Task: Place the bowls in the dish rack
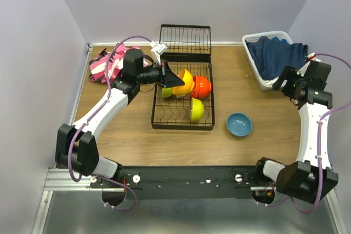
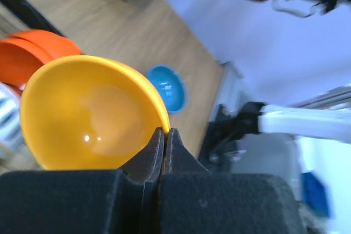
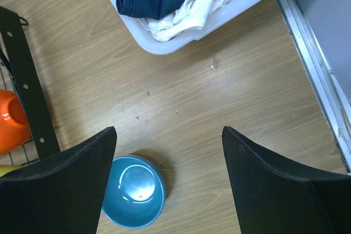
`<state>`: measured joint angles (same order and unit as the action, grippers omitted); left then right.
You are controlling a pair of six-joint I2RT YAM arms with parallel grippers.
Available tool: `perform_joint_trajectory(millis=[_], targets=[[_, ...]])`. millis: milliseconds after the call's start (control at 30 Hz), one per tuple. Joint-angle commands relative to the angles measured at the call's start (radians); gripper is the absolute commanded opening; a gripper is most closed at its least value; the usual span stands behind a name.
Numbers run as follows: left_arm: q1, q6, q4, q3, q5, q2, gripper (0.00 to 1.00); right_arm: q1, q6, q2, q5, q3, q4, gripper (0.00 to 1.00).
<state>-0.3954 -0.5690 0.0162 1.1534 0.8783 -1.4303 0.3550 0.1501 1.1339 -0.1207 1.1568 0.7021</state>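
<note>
My left gripper [image 1: 176,80] [image 2: 165,131] is shut on the rim of an orange bowl [image 1: 185,82] [image 2: 88,119], holding it tilted over the black wire dish rack [image 1: 181,127]. A red-orange bowl [image 1: 201,86] [image 2: 27,53] stands on edge in the rack just right of it. A lime green bowl [image 1: 196,109] stands nearer the rack's front, and a bit of green [image 1: 166,92] shows under the gripper. One blue bowl [image 1: 239,124] [image 3: 134,190] sits upright on the table right of the rack. High above the table, my right gripper [image 1: 282,83] [image 3: 169,135] is open and holds nothing.
A white laundry basket [image 1: 258,64] [image 3: 219,20] with dark blue clothes stands at the back right, close to my right gripper. A pink striped cloth [image 1: 104,64] lies at the back left. The rack's upright wire section [image 1: 185,39] rises at its far end.
</note>
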Motion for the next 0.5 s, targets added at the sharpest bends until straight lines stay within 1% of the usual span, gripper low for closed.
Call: perform_joint_trajectory(millis=[0,33,67,100,133,167,200,267,400,467], targets=[[0.027,-0.345,0.361,-0.160,0.111,0.073,0.00,0.007,-0.044,-0.002,0.044,0.014,0.060,0.85],[0.033,-0.418,0.402,-0.194,0.105,0.077,0.00,0.007,-0.055,0.000,0.052,0.014,0.066,0.85],[0.038,-0.457,0.498,-0.230,0.088,0.082,0.00,0.007,-0.060,0.001,0.056,0.014,0.072,0.85],[0.043,-0.491,0.543,-0.301,0.074,0.085,0.00,0.007,-0.064,0.004,0.059,0.014,0.088,0.85],[0.047,-0.547,0.582,-0.338,0.056,0.090,0.00,0.007,-0.079,0.010,0.065,0.020,0.094,0.85],[0.056,-0.572,0.656,-0.372,0.038,0.094,0.00,0.007,-0.086,0.020,0.069,0.027,0.100,0.85],[0.064,-0.598,0.691,-0.432,0.012,0.097,0.00,0.007,-0.092,0.024,0.073,0.033,0.114,0.85],[0.082,-0.632,0.752,-0.477,-0.016,0.102,0.00,0.007,-0.107,0.046,0.079,0.061,0.126,0.84],[0.110,-0.650,0.784,-0.540,-0.051,0.104,0.00,0.009,-0.124,0.070,0.082,0.089,0.129,0.84],[0.116,-0.672,0.832,-0.566,-0.055,0.088,0.00,0.009,-0.132,0.076,0.092,0.078,0.122,0.84]])
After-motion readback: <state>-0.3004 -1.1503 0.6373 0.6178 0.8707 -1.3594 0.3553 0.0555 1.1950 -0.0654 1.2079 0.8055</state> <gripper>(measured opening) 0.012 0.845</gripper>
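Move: The left gripper holds the orange bowl by its rim, high over the rack. The empty front-row slot lies about 4 cm back of this hand and 21 cm below, neither left nor right. The front lime bowl is about 7 cm right and 4 cm back; in the rear row, the striped bowl is 6 cm ahead and 1 cm right, the red-orange bowls 6 cm ahead and 9 cm right. From the right hand, the slot is some 40 cm left, 4 cm back, 16 cm below. Keep the orange bowl's rim pinched shut in the left gripper and ease back a couple of centimetres from above the rear row. Then lower the bowl about 7 cm towards the empty front slot beside the lime bowl, drifting 3–4 cm left, while the wrist rolls some 25 degrees, the hand's forward side tipping down, and the fingers come nearly level. ##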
